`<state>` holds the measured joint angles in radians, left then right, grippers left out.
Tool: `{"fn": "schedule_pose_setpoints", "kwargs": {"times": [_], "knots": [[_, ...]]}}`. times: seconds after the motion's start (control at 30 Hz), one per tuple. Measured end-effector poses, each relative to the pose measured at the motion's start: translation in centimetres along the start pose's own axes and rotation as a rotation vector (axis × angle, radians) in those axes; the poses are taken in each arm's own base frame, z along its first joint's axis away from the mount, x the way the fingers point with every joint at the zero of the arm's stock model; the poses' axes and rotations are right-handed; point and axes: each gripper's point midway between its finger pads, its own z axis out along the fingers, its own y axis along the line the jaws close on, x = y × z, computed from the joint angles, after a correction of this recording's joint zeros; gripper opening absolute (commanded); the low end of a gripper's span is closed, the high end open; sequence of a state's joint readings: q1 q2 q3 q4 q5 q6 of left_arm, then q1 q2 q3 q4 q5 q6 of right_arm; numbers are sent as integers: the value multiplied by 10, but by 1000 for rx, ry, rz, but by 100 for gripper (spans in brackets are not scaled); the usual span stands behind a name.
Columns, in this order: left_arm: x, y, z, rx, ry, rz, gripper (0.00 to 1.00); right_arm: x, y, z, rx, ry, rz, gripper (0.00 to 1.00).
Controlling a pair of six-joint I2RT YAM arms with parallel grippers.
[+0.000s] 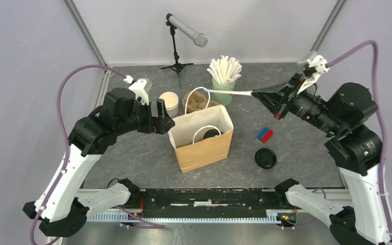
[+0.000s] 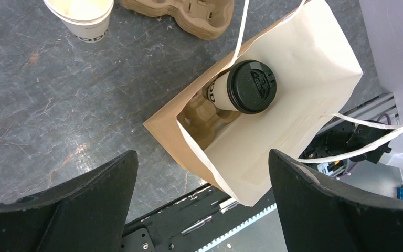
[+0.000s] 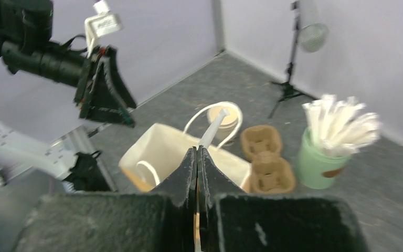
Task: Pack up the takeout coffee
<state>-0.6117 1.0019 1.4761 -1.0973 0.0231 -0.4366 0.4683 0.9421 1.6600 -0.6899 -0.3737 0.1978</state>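
The takeout coffee (image 2: 249, 86), a white printed cup with a black lid, sits in a cardboard carrier (image 2: 204, 118) inside the open brown paper bag (image 1: 202, 148). From above only its lid (image 1: 212, 133) shows. My left gripper (image 1: 161, 115) hovers just left of the bag's top, open and empty; in its wrist view (image 2: 202, 155) the bag lies below between the fingers. My right gripper (image 1: 265, 97) is shut on a white paper-wrapped straw (image 1: 229, 92) that points left over the bag's far rim. In the right wrist view the straw (image 3: 211, 128) sticks out past the closed gripper tips (image 3: 197, 149).
Behind the bag stand a stack of lidless cups (image 1: 169, 103), a second cardboard carrier (image 1: 196, 102) and a green cup of wrapped straws (image 1: 223, 84). A loose black lid (image 1: 265, 158) and a red-and-blue block (image 1: 265, 134) lie right of the bag. A microphone stand (image 1: 176, 51) is at the back.
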Motion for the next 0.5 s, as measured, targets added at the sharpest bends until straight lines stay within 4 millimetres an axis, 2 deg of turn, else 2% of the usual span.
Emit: {"fn": "schedule_pose_setpoints", "kwargs": {"times": [0.13, 0.3, 0.5], "knots": [[-3, 3, -7, -12, -33, 0, 100, 29, 15, 13, -122, 64, 76, 0], [-7, 6, -15, -22, -70, 0, 100, 59, 23, 26, -208, 158, 155, 0], [-9, 6, -19, -16, -90, 0, 100, 79, 29, 31, -273, 209, 185, 0]]}}
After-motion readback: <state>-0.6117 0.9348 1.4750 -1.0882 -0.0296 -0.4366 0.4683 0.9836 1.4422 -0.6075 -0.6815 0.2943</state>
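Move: The right hand holds a white stick, and the paper bag it is meant for lies about 15 cm left, 6 cm ahead and 38 cm below. The drink tray stands roughly 19 cm beyond the bag, and the green holder about 28 cm ahead and 5 cm left of the hand. From the empty left hand, the bag is some 13 cm right, 6 cm ahead and 20 cm below. Keeping the stick pinched, the right hand sinks about 7 cm and goes 5 cm left towards the bag, tipping down. ##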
